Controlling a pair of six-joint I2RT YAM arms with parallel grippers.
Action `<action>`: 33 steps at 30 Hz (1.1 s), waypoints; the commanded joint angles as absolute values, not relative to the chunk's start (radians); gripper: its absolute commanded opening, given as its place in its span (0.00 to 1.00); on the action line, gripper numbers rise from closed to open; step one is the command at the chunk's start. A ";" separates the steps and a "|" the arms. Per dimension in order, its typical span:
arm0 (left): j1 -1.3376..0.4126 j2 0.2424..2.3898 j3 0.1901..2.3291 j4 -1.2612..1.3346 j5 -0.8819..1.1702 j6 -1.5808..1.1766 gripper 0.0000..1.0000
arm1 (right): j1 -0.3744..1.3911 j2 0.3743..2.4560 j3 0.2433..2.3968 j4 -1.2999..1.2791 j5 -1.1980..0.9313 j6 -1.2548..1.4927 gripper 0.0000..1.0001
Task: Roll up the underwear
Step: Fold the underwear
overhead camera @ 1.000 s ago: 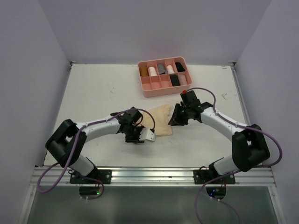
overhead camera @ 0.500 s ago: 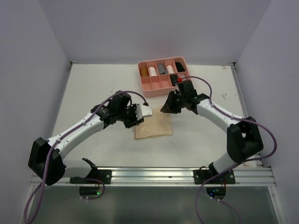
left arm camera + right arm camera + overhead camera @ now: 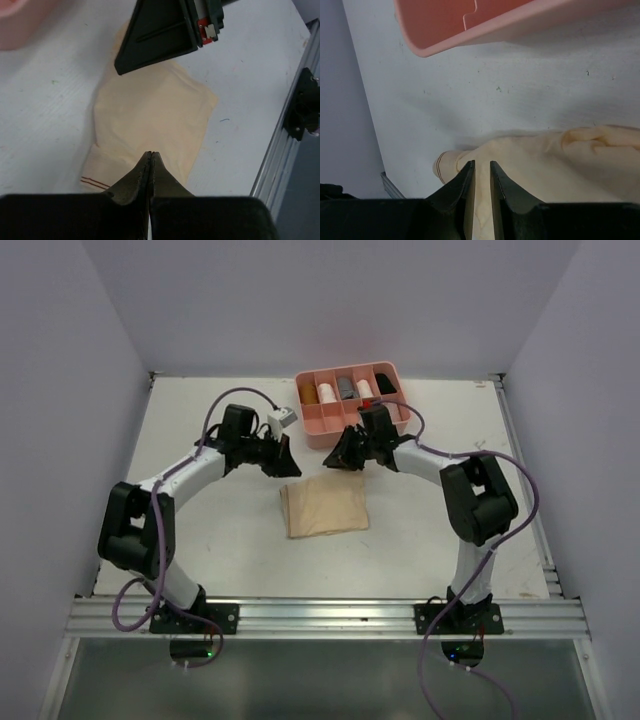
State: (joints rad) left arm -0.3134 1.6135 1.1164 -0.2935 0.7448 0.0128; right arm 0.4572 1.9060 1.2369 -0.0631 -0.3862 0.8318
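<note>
The pale tan underwear [image 3: 323, 506] lies flat as a folded rectangle in the middle of the table, a thin red stripe at one edge [image 3: 155, 110] [image 3: 545, 160]. My left gripper [image 3: 291, 467] [image 3: 151, 154] hovers by its far left corner, jaws pressed shut with nothing between them. Just beyond the far edge of the cloth, my right gripper [image 3: 333, 462] [image 3: 481, 164] has its jaws a narrow gap apart; cloth shows through the gap below them. The two grippers point at each other.
The pink divided tray [image 3: 345, 437] [image 3: 485, 30] stands right behind both grippers, with several rolled items in its compartments. A metal rail [image 3: 280, 150] runs along the table's near edge.
Both grippers have moved from the cloth's sides up to its far edge near the tray. The left gripper shut. The cloth went from rumpled to a flat folded rectangle.
</note>
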 commanded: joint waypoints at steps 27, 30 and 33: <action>-0.150 2.002 0.877 0.032 0.914 -0.282 0.00 | 0.353 2.079 1.156 0.226 -0.486 0.887 0.20; -0.149 1.933 0.885 0.009 0.971 -0.236 0.00 | 0.353 2.005 1.210 0.187 -0.508 0.887 0.24; -0.150 1.838 0.945 -0.093 1.064 -0.138 0.05 | 0.353 1.904 1.248 0.119 -0.541 0.881 0.28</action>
State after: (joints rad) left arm -0.1589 1.9343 0.9077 0.0002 1.0042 -0.2626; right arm 0.3576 2.0396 1.1637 0.1661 -0.4995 0.8959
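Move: The underwear's middle lies about 6 cm to the left hand's right, 4 cm back and 12 cm below, with the left end's far corner close beneath that hand. From the right hand, the underwear's middle is roughly 9 cm back, 1 cm left and 7 cm down. The pink tray stands beyond, its middle some 19 cm ahead of the right hand and 5 cm to its right, about 4 cm below. The left hand, fingers shut, sinks about 12 cm onto the underwear's left end, drawing slightly back and then shifting a few centimetres left near the cloth while the wrist turns some 30 degrees so the fingers point more squarely right. The right hand, its fingers held slightly apart, goes down about 6 cm to the far edge while easing 3 cm right, then creeps a little forward and lifts nearly 2 cm as the left hand stays low with its fingertips against the cloth. ##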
